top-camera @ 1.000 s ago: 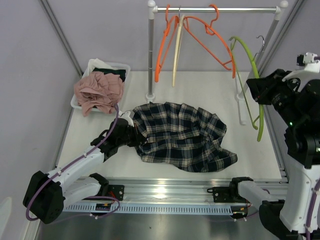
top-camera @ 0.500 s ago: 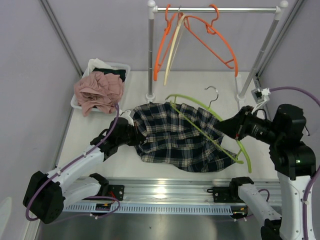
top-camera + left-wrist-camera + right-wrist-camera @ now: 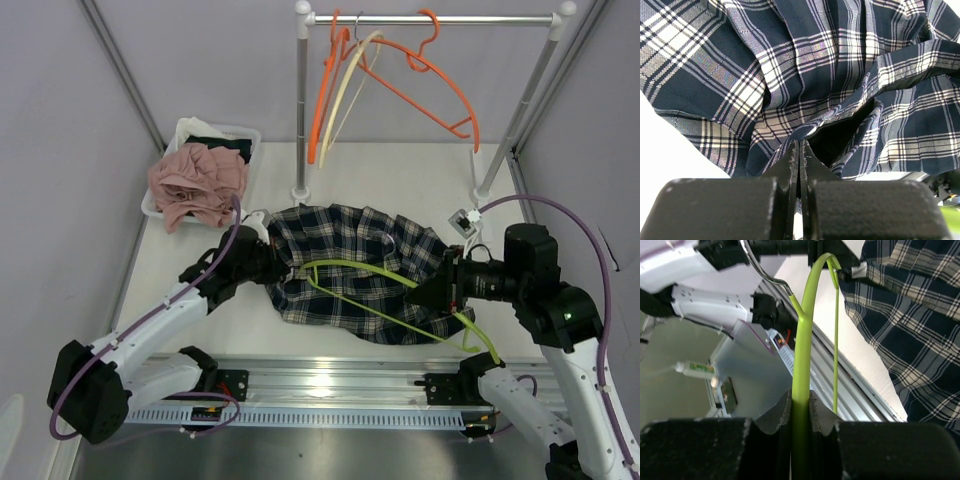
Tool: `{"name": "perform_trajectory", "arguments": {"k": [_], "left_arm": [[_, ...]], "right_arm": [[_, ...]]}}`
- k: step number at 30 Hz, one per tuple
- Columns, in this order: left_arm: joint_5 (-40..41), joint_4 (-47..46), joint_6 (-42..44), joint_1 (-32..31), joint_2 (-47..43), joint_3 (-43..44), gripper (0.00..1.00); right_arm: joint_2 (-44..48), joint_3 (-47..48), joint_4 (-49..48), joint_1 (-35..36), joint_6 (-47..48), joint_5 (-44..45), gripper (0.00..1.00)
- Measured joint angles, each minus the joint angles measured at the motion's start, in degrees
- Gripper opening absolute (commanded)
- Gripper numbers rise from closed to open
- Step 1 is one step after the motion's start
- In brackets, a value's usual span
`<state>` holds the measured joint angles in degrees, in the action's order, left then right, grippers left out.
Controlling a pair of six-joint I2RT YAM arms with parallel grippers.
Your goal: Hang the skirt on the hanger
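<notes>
The navy-and-white plaid skirt [image 3: 350, 255] lies crumpled mid-table and fills the left wrist view [image 3: 815, 65]. My left gripper [image 3: 270, 268] is at its left edge, shut on a fold of the fabric [image 3: 799, 146]. The lime-green hanger [image 3: 385, 300] stretches low across the skirt's front part, its metal hook toward the back. My right gripper [image 3: 442, 292] is shut on one arm of this hanger [image 3: 805, 340], clamped between the jaws [image 3: 800, 402]. The skirt [image 3: 910, 315] lies to the right in that view.
A clothes rail [image 3: 430, 18] at the back carries orange hangers [image 3: 420, 75] and a cream one [image 3: 345, 85]. A white basket [image 3: 245, 133] with pink clothing [image 3: 197, 182] sits at the back left. The metal rail [image 3: 330, 385] runs along the near edge.
My right arm has swung down from beside the rail and leftward, bringing the green hanger low over the skirt. The left gripper has stayed shut at the skirt's edge.
</notes>
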<state>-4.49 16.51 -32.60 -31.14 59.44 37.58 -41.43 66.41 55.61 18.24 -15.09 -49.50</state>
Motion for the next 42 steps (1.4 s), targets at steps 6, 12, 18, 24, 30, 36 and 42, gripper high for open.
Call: {"name": "perform_trajectory", "arguments": {"k": [6,12,18,24,30,36,42], "left_arm": [[1.4,2.54,1.62,-1.2,0.7,3.21,0.0],[3.54,4.55,2.27,-4.24,1.07,4.81,0.0],[6.16,6.16,2.86,-7.19,1.99,6.12,0.0],[8.63,7.39,3.45,-8.68,2.62,7.61,0.0],[11.08,10.45,5.27,-8.72,3.32,11.17,0.0],[12.5,13.35,8.52,-8.83,3.37,16.48,0.0],[10.32,14.82,13.29,-8.87,3.98,19.8,0.0]], "right_arm": [[-2.69,-0.7,-0.57,6.69,1.92,6.43,0.0],[-6.51,-0.46,-2.51,9.55,3.78,11.28,0.0],[-10.69,1.73,-2.71,10.1,6.69,13.29,0.0],[-12.0,4.0,-2.34,10.36,9.73,11.72,0.0],[-13.35,4.35,-2.34,13.64,11.82,10.88,0.0],[-14.32,4.37,-2.95,18.78,13.22,11.34,0.0],[-16.35,7.19,-3.61,20.94,13.33,15.28,0.0]]}}
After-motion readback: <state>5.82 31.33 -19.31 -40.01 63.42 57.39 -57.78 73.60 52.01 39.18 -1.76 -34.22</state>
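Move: The skirt's waist opening lies about 21 cm to the right gripper's left, roughly 13 cm ahead and 21 cm below; the green hanger's leading end is already out about 20 cm left, 8 cm ahead and 8 cm below that hand. The skirt's middle lies some 15 cm ahead, 6 cm left and 28 cm below. From the left gripper, the hanger's leading end is about 6 cm back, 5 cm right and 10 cm above; the opening is level with it ahead, some 4 cm right and 2 cm below. Bring the right gripper, keeping its grip on the green hanger, forward and down, then left and slightly back, about 5 cm left overall, dipping the fingers so the leading end nears the skirt's opening. Meanwhile keep the left fingers shut on the waistband and raise it about 8 cm, mostly late, tilting some 15 degrees. ##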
